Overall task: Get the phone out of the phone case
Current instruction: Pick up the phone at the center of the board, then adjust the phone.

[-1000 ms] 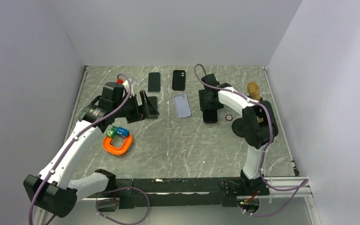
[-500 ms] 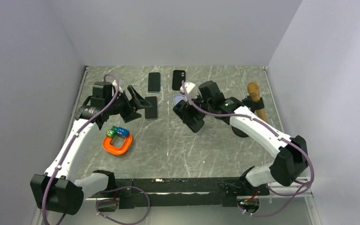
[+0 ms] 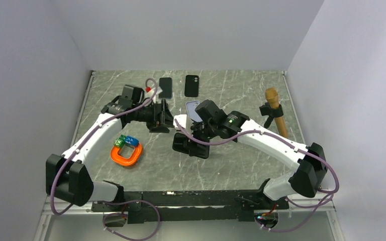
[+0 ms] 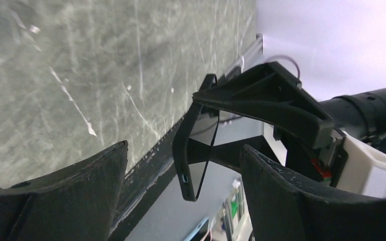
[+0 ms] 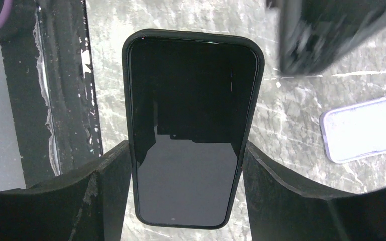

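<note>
The phone in its black phone case (image 5: 193, 125) is held off the table, screen toward the right wrist camera. My right gripper (image 5: 186, 146) is shut on its two long edges. From above, the cased phone (image 3: 191, 146) hangs over the middle of the table in my right gripper (image 3: 197, 139). My left gripper (image 3: 162, 122) is open just to its left and does not touch it. In the left wrist view the phone case (image 4: 183, 150) shows edge-on beyond my open left gripper (image 4: 184, 148).
A lilac case (image 3: 193, 107) lies behind the right arm. Two dark phones (image 3: 165, 88) (image 3: 191, 85) lie at the back. An orange ring with small blocks (image 3: 126, 153) sits front left. A wooden-handled tool on a stand (image 3: 274, 110) is at the right.
My right gripper carried the cased phone from the back right to the table's middle, nearer and leftward. My left arm turned but barely moved, gripper staying open.
</note>
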You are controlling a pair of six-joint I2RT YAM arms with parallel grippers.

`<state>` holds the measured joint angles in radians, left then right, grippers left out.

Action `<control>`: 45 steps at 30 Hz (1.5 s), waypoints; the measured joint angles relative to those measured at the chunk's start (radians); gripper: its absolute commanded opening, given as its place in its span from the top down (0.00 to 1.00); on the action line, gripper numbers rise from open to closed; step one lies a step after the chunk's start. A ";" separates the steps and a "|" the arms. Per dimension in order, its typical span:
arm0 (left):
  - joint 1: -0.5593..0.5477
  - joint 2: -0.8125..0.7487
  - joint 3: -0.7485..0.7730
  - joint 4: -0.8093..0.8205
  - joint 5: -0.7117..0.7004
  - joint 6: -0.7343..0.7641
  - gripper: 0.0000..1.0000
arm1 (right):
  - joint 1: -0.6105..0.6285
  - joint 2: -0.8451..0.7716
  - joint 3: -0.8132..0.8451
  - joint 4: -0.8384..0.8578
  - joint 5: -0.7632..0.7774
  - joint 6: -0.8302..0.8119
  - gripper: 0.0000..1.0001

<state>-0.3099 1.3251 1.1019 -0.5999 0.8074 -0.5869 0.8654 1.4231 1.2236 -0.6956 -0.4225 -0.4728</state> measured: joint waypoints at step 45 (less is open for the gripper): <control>-0.052 -0.445 -0.006 0.006 -0.602 -0.281 1.00 | -0.204 0.034 0.108 0.138 0.224 0.743 0.00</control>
<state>-0.3622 0.8803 1.0962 -0.5941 0.2050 -0.8677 0.6617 1.4567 1.3319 -0.5571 -0.1989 0.2703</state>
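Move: The phone is held across its long edges by the right gripper, its middle about 2 cm left of and 2 cm above that hand. From the open left gripper, the phone's middle lies some 5 cm back, 7 cm right and 3 cm lower. The empty blue phone case lies on the table about 19 cm ahead and 11 cm right of the left hand, 19 cm below; the orange ring is level with that hand and 17 cm left, 18 cm down. Bring the left gripper back, right and slightly down, some 5 cm back, and close it on the phone's two faces while the right hand keeps its hold almost in place. Then open the right gripper and swing it forward and up towards the phone case, turning clockwise; raise the left about 11 cm, going left and forward and turning counter-clockwise. ##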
